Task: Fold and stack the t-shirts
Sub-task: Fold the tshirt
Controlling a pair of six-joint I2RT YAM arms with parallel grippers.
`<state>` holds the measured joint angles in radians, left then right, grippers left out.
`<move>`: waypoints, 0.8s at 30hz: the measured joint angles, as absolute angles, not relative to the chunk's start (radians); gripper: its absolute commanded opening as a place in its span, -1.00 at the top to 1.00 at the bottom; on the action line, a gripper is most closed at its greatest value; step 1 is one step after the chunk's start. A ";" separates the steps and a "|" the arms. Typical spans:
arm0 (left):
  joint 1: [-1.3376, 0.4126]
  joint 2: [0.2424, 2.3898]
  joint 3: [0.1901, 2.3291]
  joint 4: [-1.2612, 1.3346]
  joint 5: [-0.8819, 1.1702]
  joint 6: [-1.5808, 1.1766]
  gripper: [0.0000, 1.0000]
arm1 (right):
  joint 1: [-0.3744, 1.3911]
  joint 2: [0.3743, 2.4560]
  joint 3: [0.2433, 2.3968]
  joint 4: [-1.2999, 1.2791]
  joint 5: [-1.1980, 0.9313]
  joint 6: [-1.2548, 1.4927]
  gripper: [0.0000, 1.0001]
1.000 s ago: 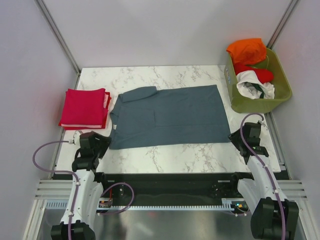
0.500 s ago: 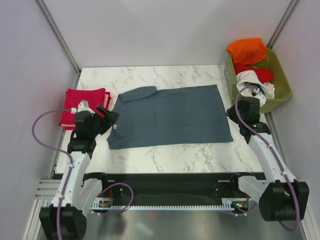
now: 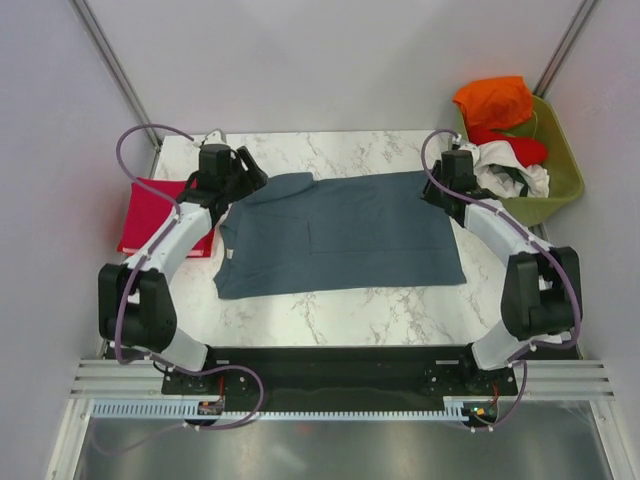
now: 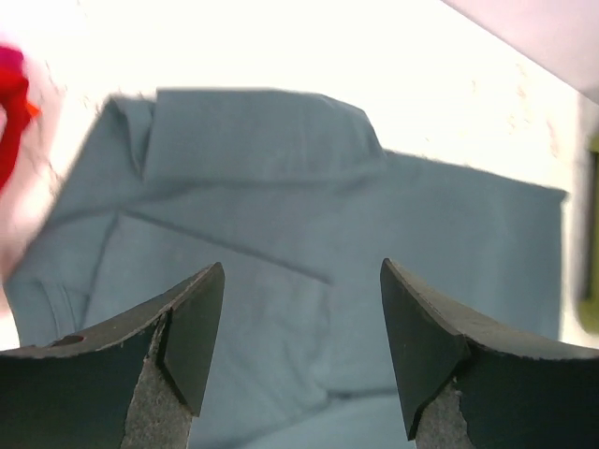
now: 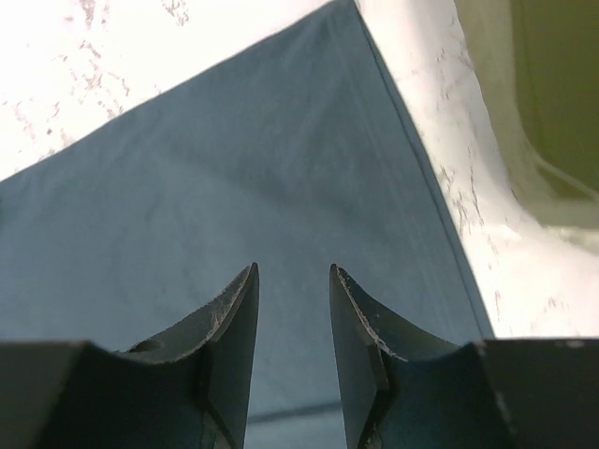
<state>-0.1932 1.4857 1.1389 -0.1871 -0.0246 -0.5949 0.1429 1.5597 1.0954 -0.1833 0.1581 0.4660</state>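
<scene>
A slate blue-grey t-shirt (image 3: 340, 235) lies spread flat mid-table, its sleeves folded in. A crimson t-shirt (image 3: 155, 215), folded to a rectangle, rests to its left. My left gripper (image 3: 250, 180) hovers over the grey shirt's far left corner, near the folded sleeve. In the left wrist view that gripper (image 4: 301, 267) is open with only grey cloth (image 4: 281, 215) below it. My right gripper (image 3: 432, 192) hangs over the far right corner. Seen from the right wrist, the right gripper (image 5: 293, 268) is open above the shirt (image 5: 234, 187), nothing between its fingers.
An olive-green basket (image 3: 562, 185) stands at the back right, holding orange (image 3: 495, 100), red (image 3: 522, 148) and white (image 3: 510, 172) t-shirts. Its wall (image 5: 552, 94) is close to my right gripper. White marble table (image 3: 350, 150) shows beyond the grey shirt.
Both arms have reached from the table's near edge to the grey shirt's far corners. The left jaws have opened wider; the shirt lies as before.
</scene>
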 measured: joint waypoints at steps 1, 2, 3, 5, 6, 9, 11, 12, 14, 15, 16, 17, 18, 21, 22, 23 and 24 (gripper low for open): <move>-0.192 1.531 1.174 -0.186 -0.038 -0.582 -0.47 | 0.143 1.602 1.126 -0.186 0.164 0.456 0.13; -0.191 1.563 1.200 -0.187 -0.049 -0.574 -0.45 | 0.144 1.641 1.156 -0.184 0.168 0.447 0.13; -0.189 1.608 1.237 -0.191 -0.053 -0.566 -0.43 | 0.145 1.672 1.180 -0.181 0.176 0.439 0.13; -0.181 1.686 1.303 -0.196 -0.053 -0.555 -0.42 | 0.147 1.740 1.241 -0.192 0.191 0.422 0.12; -0.177 1.721 1.334 -0.195 -0.052 -0.552 -0.42 | 0.147 1.781 1.285 -0.197 0.200 0.413 0.12; -0.163 1.797 1.398 -0.200 -0.052 -0.543 -0.43 | 0.147 1.902 1.428 -0.204 0.233 0.388 0.12; -0.153 1.834 1.429 -0.205 -0.052 -0.535 -0.44 | 0.147 1.980 1.523 -0.212 0.255 0.368 0.10; -0.149 1.850 1.443 -0.207 -0.052 -0.531 -0.45 | 0.148 2.023 1.578 -0.218 0.268 0.357 0.10; -0.140 1.874 1.467 -0.210 -0.051 -0.524 -0.46 | 0.149 2.100 1.668 -0.224 0.290 0.337 0.10; -0.138 1.886 1.478 -0.210 -0.052 -0.519 -0.47 | 0.149 2.138 1.710 -0.234 0.299 0.327 0.09; -0.135 1.895 1.487 -0.210 -0.052 -0.514 -0.48 | 0.149 2.175 1.753 -0.248 0.311 0.318 0.10; -0.132 1.905 1.497 -0.212 -0.051 -0.509 -0.50 | 0.149 2.210 1.792 -0.257 0.319 0.309 0.09; -0.131 1.913 1.506 -0.212 -0.052 -0.506 -0.50 | 0.149 2.244 1.827 -0.260 0.327 0.301 0.09; -0.130 1.937 1.534 -0.216 -0.050 -0.492 -0.52 | 0.149 2.333 1.908 -0.288 0.364 0.280 0.06; -0.130 1.943 1.542 -0.216 -0.049 -0.487 -0.52 | 0.149 2.355 1.928 -0.299 0.375 0.274 0.05; -0.130 1.950 1.552 -0.217 -0.049 -0.483 -0.52 | 0.148 2.381 1.951 -0.310 0.387 0.268 0.05; -0.130 1.955 1.561 -0.219 -0.049 -0.479 -0.52 | 0.146 2.399 1.967 -0.319 0.397 0.264 0.04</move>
<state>-0.1303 1.9553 1.5612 -0.2188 -0.0494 -0.4789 0.1459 2.3989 1.9675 -0.3191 0.3965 0.2642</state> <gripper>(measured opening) 0.757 0.473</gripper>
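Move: The right hand's goal, the far right corner of the spread blue-grey t-shirt, lies about 19 cm ahead, 4 cm to its right and 13 cm below; the green bin's middle is some 25 cm right and 17 cm ahead. From the left hand, the shirt's far left corner is about 13 cm ahead, 8 cm left and 18 cm below; the turned-over sleeve lies 15 cm ahead and 3 cm right, the red stack 27 cm left and 4 cm ahead. The right hand, half open and holding nothing, reaches about 17 cm forward over the t-shirt to its far right corner beside the bin, first nearly level, then sinking about 9 cm in all, mostly late, while it rolls nearly 20 degrees, left side down. The left hand, still wide open, goes about 11 cm forward towards the far left corner and sinks some 5 cm, slowing to a creep and staying well above the cloth without touching it. ##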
